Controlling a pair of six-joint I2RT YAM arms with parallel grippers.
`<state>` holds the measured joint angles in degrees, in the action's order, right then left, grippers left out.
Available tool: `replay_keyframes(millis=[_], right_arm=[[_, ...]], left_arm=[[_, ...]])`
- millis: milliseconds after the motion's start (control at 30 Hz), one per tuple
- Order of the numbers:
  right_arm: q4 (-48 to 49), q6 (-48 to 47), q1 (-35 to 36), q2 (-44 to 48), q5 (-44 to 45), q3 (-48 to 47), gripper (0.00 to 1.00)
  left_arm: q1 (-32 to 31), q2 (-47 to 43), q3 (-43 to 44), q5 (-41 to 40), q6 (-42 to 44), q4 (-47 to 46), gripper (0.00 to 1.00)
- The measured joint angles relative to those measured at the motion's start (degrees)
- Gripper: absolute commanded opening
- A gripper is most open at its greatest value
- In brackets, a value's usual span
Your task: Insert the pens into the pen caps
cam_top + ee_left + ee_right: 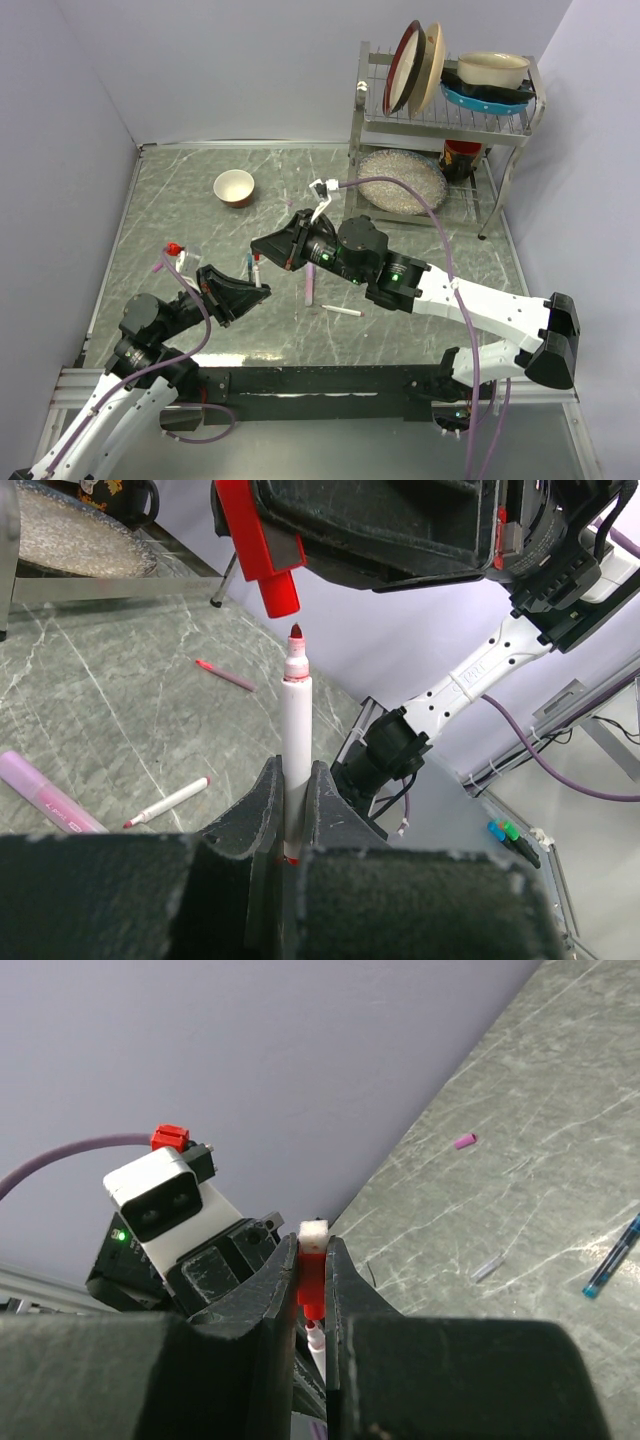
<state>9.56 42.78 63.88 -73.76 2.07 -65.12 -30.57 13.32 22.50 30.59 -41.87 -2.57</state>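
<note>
My left gripper (292, 776) is shut on a white-barrelled pen (296, 720) and holds it upright, red tip (296, 633) on top. Just above that tip hangs a red pen cap (262, 550), open end down and slightly to the left of it, a small gap between them. My right gripper (312, 1252) is shut on this red cap (312, 1282), and the pen's tip (316, 1336) shows right below it. From above, the two grippers meet over the table's left middle, where the held pen (258, 272) stands between them.
On the table lie a lilac marker (311, 285), a white pen (343, 311), a pink-red pen (225, 674), a teal pen (610, 1260) and a small pink cap (465, 1141). A small bowl (234, 187) sits at the back left. A dish rack (440, 120) stands at the back right.
</note>
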Motion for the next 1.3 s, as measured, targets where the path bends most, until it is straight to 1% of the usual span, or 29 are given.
replay_keyframes(millis=[367,633,900,1133,1300], right_arm=[[0.04,-0.04,0.39,0.00,-0.02,0.09,0.00],[1.05,-0.02,0.92,0.20,0.17,2.43,0.00],[4.09,-0.24,2.51,1.75,3.50,6.03,0.00],[6.93,-0.94,4.17,3.76,10.54,10.58,0.00],[8.90,-0.83,4.35,5.66,12.26,14.75,0.00]], left_arm=[[0.00,0.00,0.00,-0.07,0.00,0.00,0.01],[0.00,0.04,0.00,-0.63,0.00,1.38,0.01],[-0.17,0.42,0.00,-0.42,-0.94,2.29,0.01],[-0.59,5.60,1.42,0.22,-1.03,2.93,0.01],[-0.96,9.84,2.62,1.79,-0.48,4.42,0.01]])
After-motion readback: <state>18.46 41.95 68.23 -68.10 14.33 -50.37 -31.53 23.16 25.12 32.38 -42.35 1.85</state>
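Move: The red cap hangs mouth down in the right fingers, some 7 cm above the left hand, about 3 cm ahead of it and 1 cm left. The white pen stands tip up in the left fingers, its middle about 6 cm below the right hand, 3 cm back and 1 cm right. On the table, roughly 25 cm below the left hand, the pink highlighter lies 12 cm ahead and 9 cm right, the blue pen 16 cm ahead and 4 cm left. The red cap is lowered over the pen's upturned tip: the right hand keeps its grip and, after a short hold, sinks about 5 cm, drifting some 2.5 cm right and turning slightly clockwise. The left hand, still gripping the barrel, also goes down, about 3 cm, and to the right, tipping some 10 degrees. ##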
